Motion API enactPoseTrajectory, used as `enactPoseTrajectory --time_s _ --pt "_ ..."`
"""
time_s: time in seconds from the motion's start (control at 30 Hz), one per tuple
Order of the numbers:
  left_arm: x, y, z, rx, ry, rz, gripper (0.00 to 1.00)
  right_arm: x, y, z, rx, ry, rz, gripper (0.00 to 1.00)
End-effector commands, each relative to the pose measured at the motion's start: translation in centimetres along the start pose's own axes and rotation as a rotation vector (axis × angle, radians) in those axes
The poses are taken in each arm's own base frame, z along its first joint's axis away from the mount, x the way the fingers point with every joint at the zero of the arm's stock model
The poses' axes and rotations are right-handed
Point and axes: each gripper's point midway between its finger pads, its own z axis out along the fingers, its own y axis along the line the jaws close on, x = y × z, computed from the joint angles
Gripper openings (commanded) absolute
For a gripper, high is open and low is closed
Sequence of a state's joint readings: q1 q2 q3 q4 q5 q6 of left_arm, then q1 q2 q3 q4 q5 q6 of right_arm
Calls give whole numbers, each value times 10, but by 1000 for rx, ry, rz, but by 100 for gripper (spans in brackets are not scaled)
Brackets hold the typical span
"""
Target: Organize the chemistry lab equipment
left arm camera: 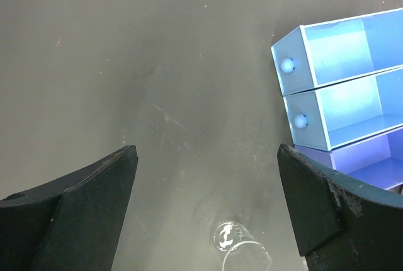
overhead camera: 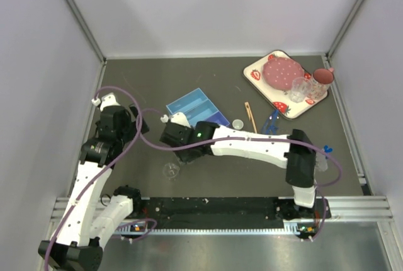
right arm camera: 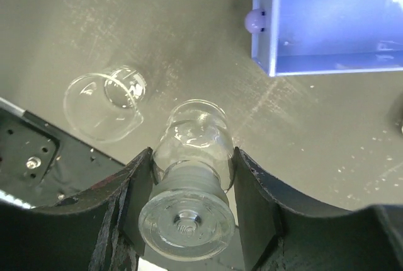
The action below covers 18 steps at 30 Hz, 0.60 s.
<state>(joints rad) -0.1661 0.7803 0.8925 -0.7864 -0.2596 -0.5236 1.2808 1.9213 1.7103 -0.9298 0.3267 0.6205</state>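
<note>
My right gripper (right arm camera: pixel 193 157) is shut on a small clear glass bottle (right arm camera: pixel 192 133) with a round stopper, holding it well above the table. In the top view this gripper (overhead camera: pixel 169 137) hangs in front of a blue compartment box (overhead camera: pixel 196 108). A clear beaker (right arm camera: pixel 104 104) stands upright to the left of the held bottle. My left gripper (left arm camera: pixel 208 157) stands wide open with nothing between its fingers, and the same beaker (left arm camera: pixel 242 246) stands on the table below its jaws. Thin wooden tongs (overhead camera: pixel 250 116), a small clear dish (overhead camera: pixel 237 123) and blue pieces (overhead camera: pixel 272 123) lie right of the box.
A white strawberry-print tray (overhead camera: pixel 315 104) with a pink plate (overhead camera: pixel 282 72) and glasses sits at the back right. The blue box (left arm camera: pixel 352 88) is close to my left gripper's right finger. A black rail (overhead camera: pixel 220 207) runs along the near edge. Grey walls close in three sides.
</note>
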Motion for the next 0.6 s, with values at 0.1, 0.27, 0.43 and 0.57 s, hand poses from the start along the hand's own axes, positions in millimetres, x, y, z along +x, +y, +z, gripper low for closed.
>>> enactPoseTrajectory --time_s 0.1,0.27,0.43,0.57 --pt "-7 -10 -2 57 -14 25 98 -58 -34 -103 -28 -243 75 20" --pt "2 -11 2 65 17 37 98 -67 -70 -111 11 -269 136 20" --pt "6 -13 2 81 32 48 97 -70 -109 -97 92 -251 179 20" --pt "8 -18 -1 118 40 65 98 -74 -136 -75 133 -237 229 19"
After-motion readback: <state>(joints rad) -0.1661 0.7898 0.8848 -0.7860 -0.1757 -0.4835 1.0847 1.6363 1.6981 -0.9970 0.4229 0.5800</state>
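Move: The right hand holds the glass beaker about 12 cm above the table. The strawberry tray it seems bound for lies roughly 33 cm ahead and 39 cm to the right. The drawers sit skewed some 17 cm ahead and 3 cm right, the two small white cups 10 to 16 cm ahead and 18 to 20 cm right, and a second beaker 3 cm back and 5 cm left. From the left hand the tray is about 24 cm ahead and 57 cm right. Keeping its pinch on the glass beaker, the right hand first climbs almost straight up, then swings forward and right towards the tray, short of the drawers' middle: about 11 cm up and 8 cm right, 7 cm forward. The wrist turns some 10 degrees clockwise and tips the fingers out forward by about as much; the rise has levelled off and just begun to ease down. ##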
